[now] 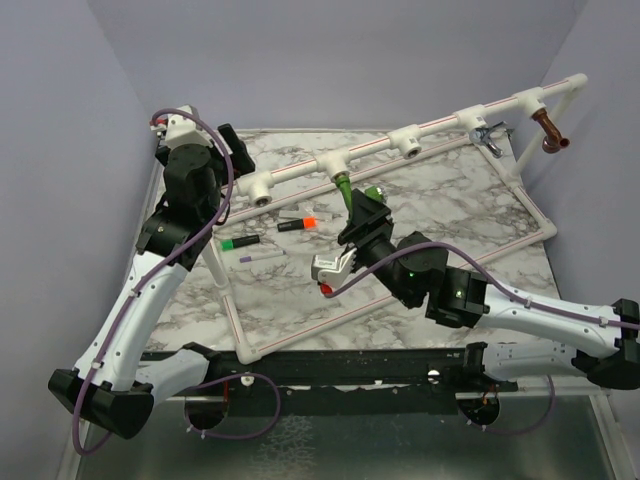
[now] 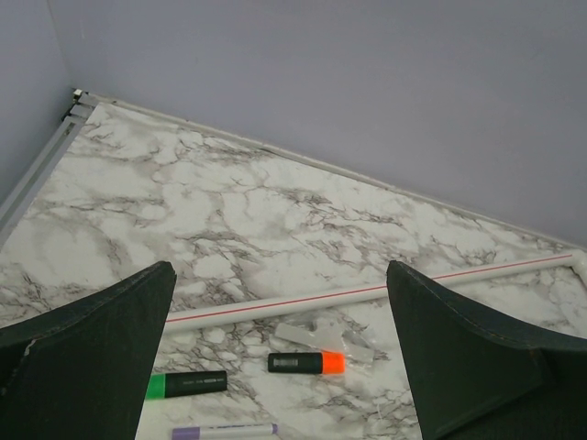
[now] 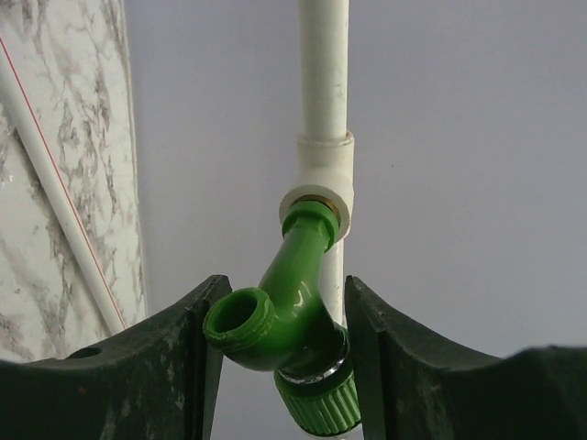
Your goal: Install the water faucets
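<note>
The bright green faucet (image 3: 292, 298) sits with its threaded end in a white tee (image 3: 323, 174) of the pipe rail, spout mouth turned left. My right gripper (image 3: 284, 291) is closing on it, one finger beside the spout, the other beside the ribbed knob. From above, the green faucet (image 1: 344, 186) hangs at the rail's middle with the right gripper (image 1: 360, 203) just below it. A chrome faucet (image 1: 490, 135) and a copper-brown faucet (image 1: 549, 133) hang from the rail's right end. My left gripper (image 2: 280, 270) is open and holds nothing, above the marble at the back left (image 1: 235, 152).
The white pipe frame (image 1: 440, 122) crosses the marble board, with two bare tee sockets (image 1: 261, 191) (image 1: 411, 146). An orange-capped marker (image 2: 307, 363), a green-capped marker (image 2: 186, 384) and a purple pen (image 2: 225, 429) lie under the left gripper, beside a scrap of clear wrapping (image 2: 330, 337).
</note>
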Controlling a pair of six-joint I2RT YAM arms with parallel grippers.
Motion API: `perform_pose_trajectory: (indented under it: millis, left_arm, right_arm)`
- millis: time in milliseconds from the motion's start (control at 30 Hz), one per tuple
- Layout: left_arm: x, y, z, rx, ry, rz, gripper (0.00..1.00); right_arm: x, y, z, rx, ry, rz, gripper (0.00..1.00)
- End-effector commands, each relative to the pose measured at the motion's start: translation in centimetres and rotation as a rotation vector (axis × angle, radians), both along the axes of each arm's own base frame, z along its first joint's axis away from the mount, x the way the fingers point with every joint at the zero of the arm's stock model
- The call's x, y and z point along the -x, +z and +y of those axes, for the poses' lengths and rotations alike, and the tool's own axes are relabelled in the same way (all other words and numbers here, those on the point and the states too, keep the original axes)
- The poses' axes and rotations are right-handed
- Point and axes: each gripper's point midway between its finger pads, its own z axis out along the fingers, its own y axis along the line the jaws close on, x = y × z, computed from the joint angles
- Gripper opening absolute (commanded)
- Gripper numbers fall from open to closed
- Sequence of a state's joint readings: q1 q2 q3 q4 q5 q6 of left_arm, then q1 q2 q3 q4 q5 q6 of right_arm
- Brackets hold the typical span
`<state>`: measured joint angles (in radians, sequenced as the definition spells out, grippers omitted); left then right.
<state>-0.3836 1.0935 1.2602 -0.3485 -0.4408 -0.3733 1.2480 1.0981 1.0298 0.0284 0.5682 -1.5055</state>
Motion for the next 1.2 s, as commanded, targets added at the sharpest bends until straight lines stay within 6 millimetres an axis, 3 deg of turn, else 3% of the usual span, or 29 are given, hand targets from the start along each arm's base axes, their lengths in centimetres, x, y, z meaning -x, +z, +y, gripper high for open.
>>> perform_pose_trajectory:
  millis: [0,100,267,667,1167]
  left_arm:
    - [4.3,-12.6,-1.1,-0.232,-0.165,0.455,0.99]
    - [4.4,-12.6,-1.1,-0.232,-0.165,0.454,0.99]
    - [4.4,-12.7,-1.1,-0.234,-0.166,0.458,0.99]
    - [4.5,-12.6,-1.3,-0.225,-0.178,0.457,0.99]
    - [4.9,-12.5,-1.7,-0.229,-0.200,0.450,0.99]
  right_arm:
    - [-0.7,0.5,-0.9,0.243,-0.045,-0.146,0.52]
    - [-1.0,-0.1,-1.2,0.249,-0.062,-0.138,0.39]
    - [-1.2,-0.7,-1.4,0.190,-0.081,-0.127,0.01]
    - [-1.4,-0.9,-0.4,-0.222,-0.078,-0.004,0.01]
    - [-0.3,2.2,2.1,-0.929,0.090,0.345,0.01]
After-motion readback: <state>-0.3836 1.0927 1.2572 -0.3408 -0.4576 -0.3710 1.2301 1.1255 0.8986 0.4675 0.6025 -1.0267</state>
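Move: The green faucet already sits in its tee on the raised pipe. Its body lies between the half-open fingers of the right hand, about 2 cm ahead and 1 cm left, at the same height. Its tee is some 6 cm ahead and 5 cm left; the next empty tees stand about 3 cm ahead and 16 cm left, and 10 cm ahead and 6 cm right. From the left hand the faucet lies roughly 10 cm back and 23 cm right. Easing about 1 cm forward and slightly right, the right hand closes its fingers from half open until they stop on the green faucet's body. Then, keeping its pinch and almost its place, it rolls about 35–40 degrees around its own pointing direction, clockwise as seen from behind the hand, drifting back left by about 1 cm. ##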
